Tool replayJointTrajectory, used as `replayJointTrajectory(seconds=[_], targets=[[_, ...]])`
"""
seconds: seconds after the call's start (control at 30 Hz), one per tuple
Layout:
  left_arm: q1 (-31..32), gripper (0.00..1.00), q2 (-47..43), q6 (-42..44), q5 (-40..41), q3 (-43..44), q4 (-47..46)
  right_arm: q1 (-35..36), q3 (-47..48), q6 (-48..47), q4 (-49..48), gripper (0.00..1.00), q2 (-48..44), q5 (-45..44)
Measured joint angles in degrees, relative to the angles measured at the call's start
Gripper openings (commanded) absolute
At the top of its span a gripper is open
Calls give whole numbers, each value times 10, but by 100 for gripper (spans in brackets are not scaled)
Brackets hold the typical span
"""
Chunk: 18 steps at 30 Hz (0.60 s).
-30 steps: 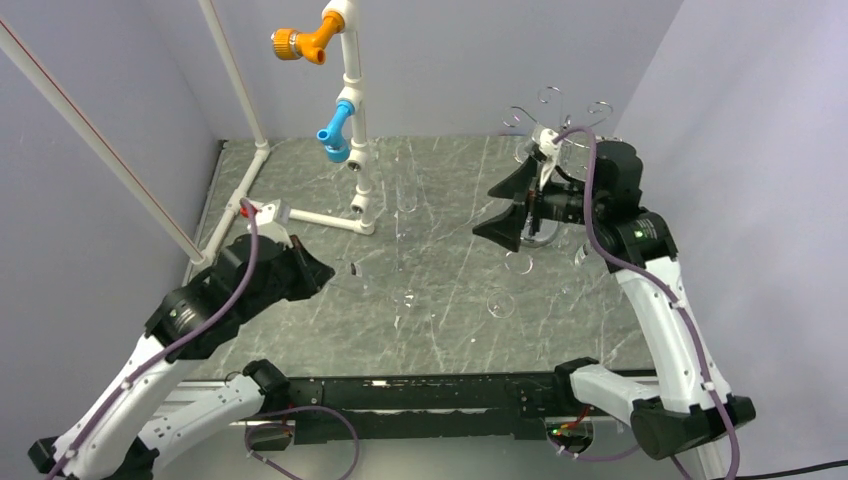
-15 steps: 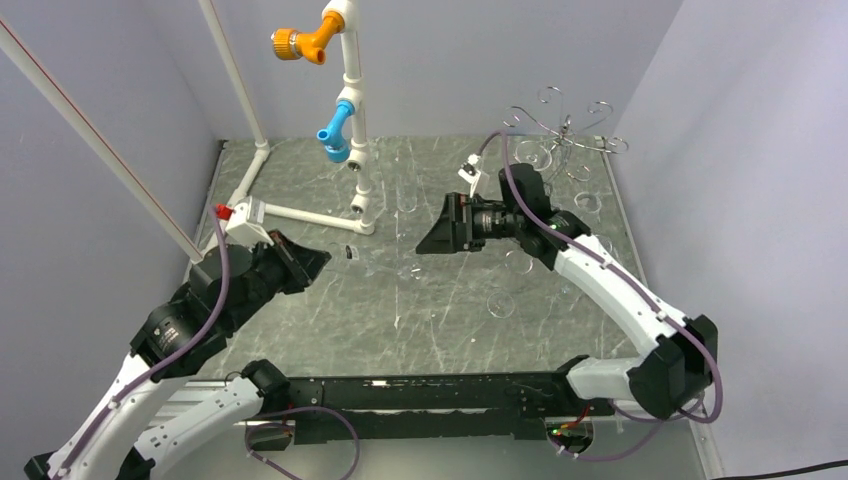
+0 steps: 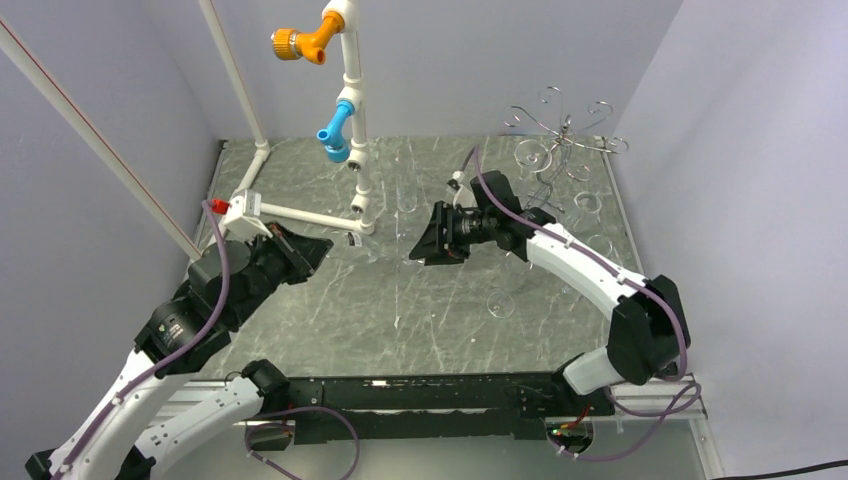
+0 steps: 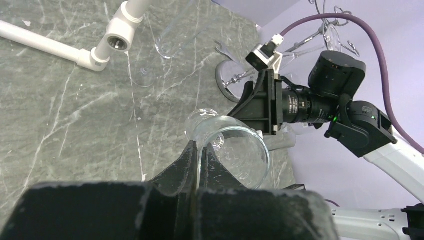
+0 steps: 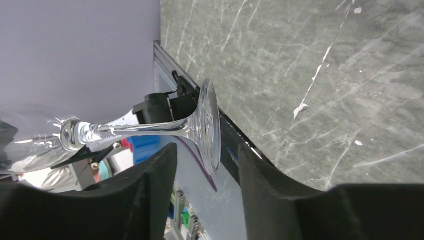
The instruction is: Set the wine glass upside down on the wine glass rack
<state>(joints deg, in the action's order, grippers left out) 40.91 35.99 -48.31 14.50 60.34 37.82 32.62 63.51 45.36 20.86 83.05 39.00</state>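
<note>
A clear wine glass (image 4: 235, 155) lies on its side in the air, its bowl toward my left arm. My left gripper (image 4: 200, 146) is shut on the bowl's rim, one finger inside and one outside. The glass's stem (image 5: 135, 129) and round foot (image 5: 209, 125) point at my right gripper (image 5: 207, 150). Its fingers stand apart on either side of the foot, with gaps on both sides. In the top view the two grippers, left (image 3: 322, 246) and right (image 3: 420, 245), face each other above the middle of the table. The chrome wine glass rack (image 3: 562, 135) stands at the back right.
Glasses hang upside down from the rack, one of them at its left side (image 3: 530, 152). More glasses stand on the table (image 3: 500, 303). The white pipe frame (image 3: 355, 120) with orange and blue fittings rises at the back left, its foot pipe (image 4: 117, 42) close to my left gripper.
My right arm has swung left from the rack to the glass's foot, and its jaws have narrowed around it. My left arm has shifted the held glass slightly toward the back.
</note>
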Motion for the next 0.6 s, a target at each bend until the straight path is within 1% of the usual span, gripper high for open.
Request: replayJointTrajectory(seconds=[0.03,0.1,0.17,0.2,0.27,0.4,0.43,0.57,0.6], targets=[[0,0,0,0,1,0,-2,1,0,3,-3,42,4,2],[0,0,1,0,3,0,-3,2,0,14,-13,39,14,9],[0,0,0,0,4,0,-3,3,1,22,-22,39,23,16],[0,0,0,0,4,0,-3,4,1,27,-26,36,28,21],[0,0,-2,0,4,0,-3,4,1,35,-35,22,36,28],[0,0,-10,0,10,0,-3,4,1,50,-57,2,43,47],[-1,0,-14,0,16,0,-2,3,1,51,-64,0,43,53],[-4,0,-31,0,37,0,-5,1,21,40,-77,0,43,73],[-4,5,-35,0,38,0,-10,1,28,35,-77,0,42,73]])
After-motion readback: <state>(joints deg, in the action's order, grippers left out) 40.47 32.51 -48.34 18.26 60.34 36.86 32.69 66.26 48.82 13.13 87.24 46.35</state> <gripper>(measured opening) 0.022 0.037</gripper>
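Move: The wine glass already hangs by its bowl rim from the shut left fingers, stem slanting down to the right. Its foot lies about 14 cm right of the left hand, 3 cm ahead and 9 cm lower. From the half-open right hand the foot is some 3 cm to the left, level fore and aft, about 1 cm lower. From the right hand, a standing glass is about 16 cm right and 3 cm back; the rack is roughly 25 cm right and 17 cm ahead. The right fingers pinch the edge of the glass's foot, closing from half open to shut around it as the hand eases about 2 cm left, sinking slightly, then rising some 2 cm and tipping its fingers up by under 10 degrees. The left hand keeps its hold on the bowl rim, nearly still at first, then goes about 2 cm left and 2 cm up alongside. ##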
